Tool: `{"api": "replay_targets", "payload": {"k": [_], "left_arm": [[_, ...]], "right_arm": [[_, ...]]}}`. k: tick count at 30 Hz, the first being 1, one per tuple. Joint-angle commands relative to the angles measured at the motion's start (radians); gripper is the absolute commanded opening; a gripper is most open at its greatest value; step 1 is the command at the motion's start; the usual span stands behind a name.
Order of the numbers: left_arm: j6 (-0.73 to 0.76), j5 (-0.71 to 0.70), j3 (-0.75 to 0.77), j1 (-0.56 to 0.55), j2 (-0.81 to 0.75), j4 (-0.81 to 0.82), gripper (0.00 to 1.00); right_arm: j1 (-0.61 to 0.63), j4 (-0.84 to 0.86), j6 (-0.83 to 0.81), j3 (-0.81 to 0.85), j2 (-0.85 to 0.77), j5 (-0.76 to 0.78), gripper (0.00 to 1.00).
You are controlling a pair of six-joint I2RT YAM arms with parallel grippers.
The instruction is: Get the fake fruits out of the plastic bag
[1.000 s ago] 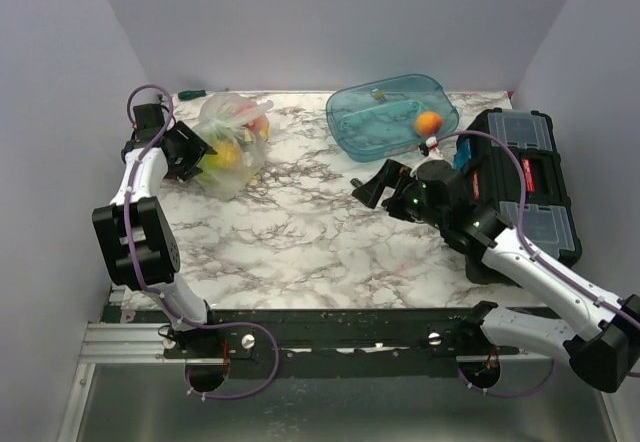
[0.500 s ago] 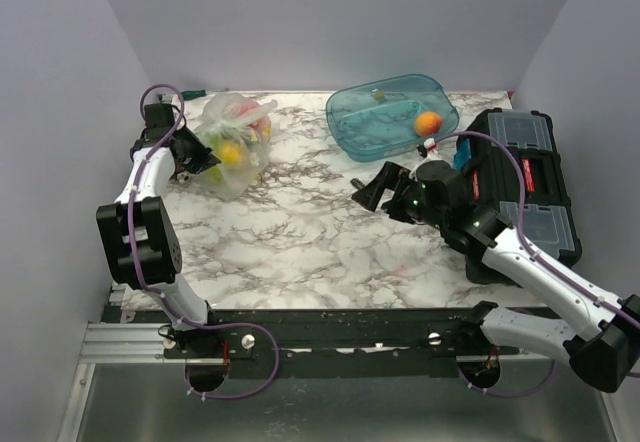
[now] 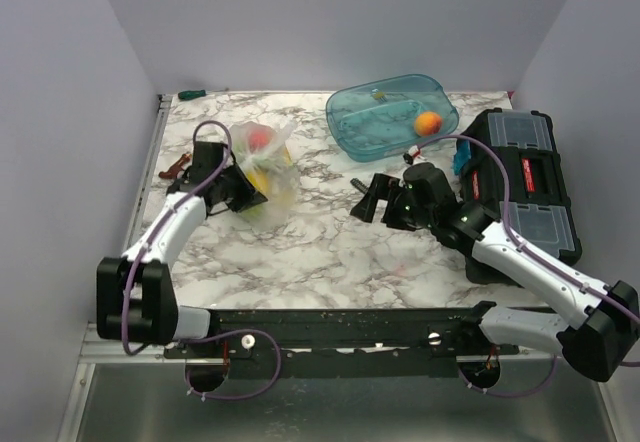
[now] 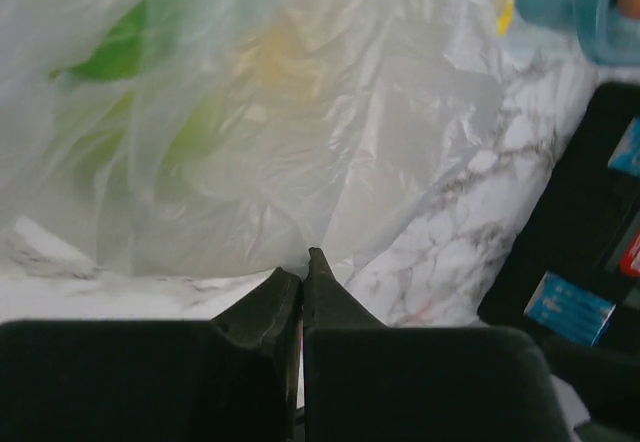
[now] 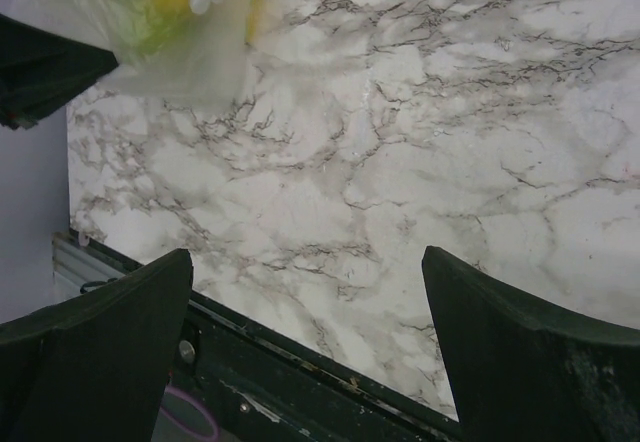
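Note:
The plastic bag (image 3: pixel 270 174) lies on the left half of the marble table, crinkled and see-through. Inside it show the fake fruits: a red one (image 3: pixel 258 140), a yellow one (image 3: pixel 261 176) and, in the left wrist view, a green one (image 4: pixel 128 48). My left gripper (image 3: pixel 244 195) is shut at the bag's near-left edge; in its wrist view the closed tips (image 4: pixel 303 267) pinch the film of the bag (image 4: pixel 260 132). My right gripper (image 3: pixel 365 200) hovers mid-table, open and empty, to the right of the bag. In the right wrist view the gripper (image 5: pixel 305 262) faces bare marble, with the bag (image 5: pixel 170 32) at top left.
A teal see-through tub (image 3: pixel 352 103) at the back holds an orange ball (image 3: pixel 428 122). A black toolbox (image 3: pixel 522 177) fills the right side. A green-handled tool (image 3: pixel 191 94) lies at the back left corner, and a small reddish item (image 3: pixel 176 170) sits by the left edge.
My left gripper shut on the bag and pulled it from the back left corner toward the table's near middle. The right arm lowered slightly.

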Motion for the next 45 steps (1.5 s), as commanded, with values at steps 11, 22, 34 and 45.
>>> {"api": "replay_targets", "payload": {"k": [11, 22, 34, 45], "left_arm": [[-0.024, -0.067, -0.356, -0.535, -0.363, 0.028, 0.0], [-0.026, -0.159, -0.3, -0.811, -0.362, 0.021, 0.0], [0.146, -0.246, -0.134, -0.813, -0.5, -0.151, 0.54], [0.237, -0.589, 0.088, -0.818, -0.321, -0.369, 0.57]], "right_arm": [[0.009, 0.134, -0.073, -0.084, 0.074, -0.121, 1.0], [0.012, 0.176, -0.081, -0.125, 0.013, -0.112, 1.0], [0.025, 0.257, -0.053, -0.145, -0.001, -0.158, 1.0], [0.031, 0.285, -0.039, -0.093, 0.027, -0.162, 1.0]]}}
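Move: Behind and to the right of the left hand, which already pinches the plastic bag, is its set-down spot: bare marble about 11 cm back, 14 cm right and 8 cm lower. The bag's middle is some 8 cm ahead of that hand and 6 cm below. The black remote lies about 10 cm ahead, 23 cm right and 12 cm below. From the right hand, the spot is roughly 12 cm left, 2 cm ahead and 14 cm below. Sweeping the pinched bag about 21 cm back and 15 cm right to the near edge, the left hand sinks slightly and swings some 40 degrees clockwise. It then opens, lets go, rises about 9 cm with fingers tipping up, and eases forward over the bag. The wide-open right hand sinks 4 cm, then edges left towards the spot while rising partway. ##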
